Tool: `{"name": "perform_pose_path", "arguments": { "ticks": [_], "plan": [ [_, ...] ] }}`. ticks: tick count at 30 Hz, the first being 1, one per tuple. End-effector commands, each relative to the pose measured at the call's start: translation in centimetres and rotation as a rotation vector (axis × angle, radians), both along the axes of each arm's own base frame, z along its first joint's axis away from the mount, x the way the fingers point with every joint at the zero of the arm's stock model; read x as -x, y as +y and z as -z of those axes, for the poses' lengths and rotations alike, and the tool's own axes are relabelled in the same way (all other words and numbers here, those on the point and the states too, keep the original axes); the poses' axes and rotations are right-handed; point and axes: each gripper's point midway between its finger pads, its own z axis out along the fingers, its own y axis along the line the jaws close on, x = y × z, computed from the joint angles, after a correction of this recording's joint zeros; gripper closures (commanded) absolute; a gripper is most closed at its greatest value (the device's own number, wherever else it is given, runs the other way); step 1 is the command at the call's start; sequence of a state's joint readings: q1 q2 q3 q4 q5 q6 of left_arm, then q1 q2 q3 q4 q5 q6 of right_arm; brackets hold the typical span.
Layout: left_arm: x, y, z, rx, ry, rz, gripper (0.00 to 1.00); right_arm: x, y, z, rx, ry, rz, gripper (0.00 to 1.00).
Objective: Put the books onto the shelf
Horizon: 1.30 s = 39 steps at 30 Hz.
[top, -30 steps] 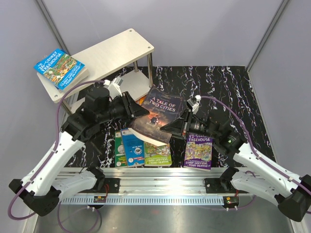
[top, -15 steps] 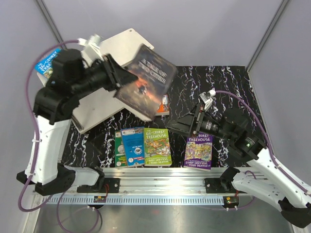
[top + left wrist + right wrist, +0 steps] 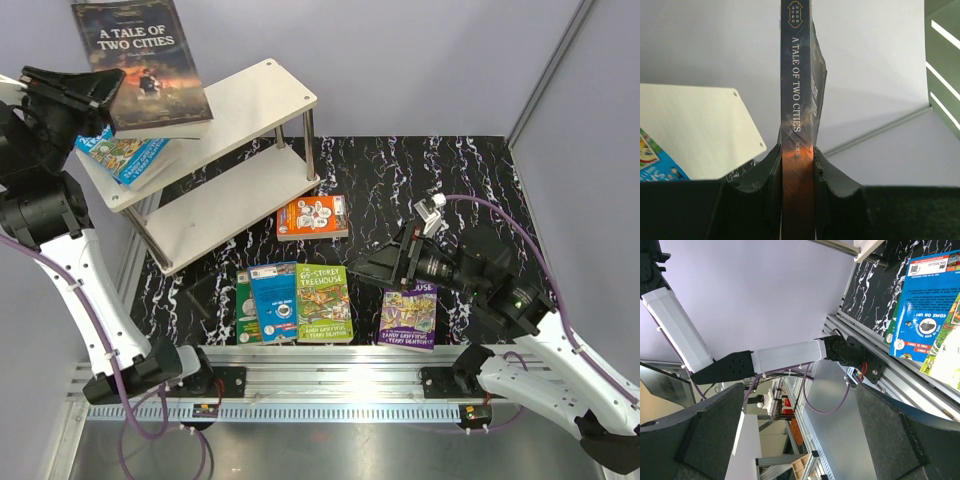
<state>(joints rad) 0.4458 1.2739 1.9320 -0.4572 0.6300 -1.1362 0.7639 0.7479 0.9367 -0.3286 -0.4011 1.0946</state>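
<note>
My left gripper (image 3: 103, 92) is shut on the dark book "A Tale of Two Cities" (image 3: 140, 62), holding it in the air above the left end of the shelf (image 3: 245, 100). In the left wrist view the spine (image 3: 796, 120) stands clamped between both fingers of that gripper (image 3: 797, 167), with the shelf's top board (image 3: 695, 127) below. A blue Treehouse book (image 3: 125, 155) lies on that board. My right gripper (image 3: 368, 266) hangs open and empty over the table, its jaws (image 3: 795, 430) wide apart. Orange (image 3: 312, 217), blue (image 3: 272, 303), green (image 3: 323, 302) and purple (image 3: 408, 318) books lie on the table.
The black marbled tabletop (image 3: 470, 190) ends at grey walls on both sides and at the back. An aluminium rail (image 3: 330, 365) carrying the arm bases runs along the near edge. The right arm's wrist overhangs the top of the purple book.
The left arm has swung the dark book up from mid-table to the far left above the shelf. The right gripper has let go of it and opened. An orange book now shows.
</note>
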Motion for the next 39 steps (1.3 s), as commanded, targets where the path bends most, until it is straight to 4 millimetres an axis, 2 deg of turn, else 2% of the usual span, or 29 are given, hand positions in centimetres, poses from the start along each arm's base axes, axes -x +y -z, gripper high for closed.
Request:
{"name": "perform_pose_path", "arguments": {
  "ticks": [1, 8, 11, 12, 14, 15, 16, 24, 31, 34, 38, 39],
  "plan": [
    [3.3, 0.1, -5.3, -0.018, -0.207, -0.003, 1.00, 0.1, -0.8, -1.3, -0.007, -0.065, 0.025, 0.01],
    [3.0, 4.9, -1.6, 0.025, -0.142, -0.176, 1.00, 0.1, -1.4, -0.4, 0.033, -0.070, 0.043, 0.00],
    [2.3, 5.8, 0.3, 0.050, -0.111, -0.194, 1.00, 0.1, -1.5, -0.4, 0.041, -0.081, 0.048, 0.01],
    [1.5, 6.5, 1.5, 0.088, -0.097, -0.199, 1.00, 0.1, -1.5, -0.5, 0.041, -0.086, 0.046, 0.00],
    [1.0, 7.1, 2.4, 0.136, -0.104, -0.202, 1.00, 0.0, -1.2, -0.4, 0.045, -0.084, 0.034, 0.00],
    [0.9, 7.2, 2.2, 0.162, -0.126, -0.189, 1.00, 0.0, -1.1, -0.4, 0.045, -0.085, 0.030, 0.00],
    [0.3, 7.6, 3.1, 0.182, -0.108, -0.188, 1.00, -0.1, -0.9, -0.3, 0.052, -0.080, 0.026, 0.00],
    [-0.6, 9.6, 4.8, 0.146, -0.019, -0.292, 1.00, -0.3, -0.2, 0.4, 0.050, -0.054, 0.005, 0.00],
    [-0.5, 9.5, 6.3, 0.106, 0.053, -0.307, 1.00, -0.3, 0.0, 0.7, 0.041, -0.040, 0.003, 0.00],
    [-0.5, 9.6, 7.1, 0.083, 0.089, -0.307, 0.88, -0.4, -0.1, 0.7, 0.038, -0.036, 0.010, 0.00],
    [-1.5, 9.5, 8.3, 0.070, 0.177, -0.252, 0.80, -0.5, 0.0, 0.9, 0.034, -0.025, 0.013, 0.00],
    [-1.7, 9.5, 9.3, 0.088, 0.226, -0.243, 0.72, -0.5, 0.0, 1.1, 0.036, -0.019, 0.013, 0.00]
  ]
}}
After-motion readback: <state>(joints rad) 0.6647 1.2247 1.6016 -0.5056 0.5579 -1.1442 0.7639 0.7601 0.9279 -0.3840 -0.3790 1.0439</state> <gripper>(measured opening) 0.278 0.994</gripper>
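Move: The 26-Storey Treehouse book, on which the held A Tale of Two Cities is to go, lies on the left end of the shelf's top board, roughly 15 cm below the left hand, 7 cm to its left and 4 cm back. The 91-Storey book is right underneath it. The bare part of the top board is about 10 cm ahead, 8 cm right and 20 cm down. From the right hand, the 26-Storey book is some 16 cm ahead, 41 cm left and 7 cm up. A Tale of Two Cities, still pinched by its spine in the left hand, is carried left and then mostly down, about 10 cm across and 12 cm lower, onto the two Treehouse books. The wrist turns some 15 degrees counter-clockwise, drops its left side and keeps tipping fingers-down as the hand eases to a near stop, grip kept. ##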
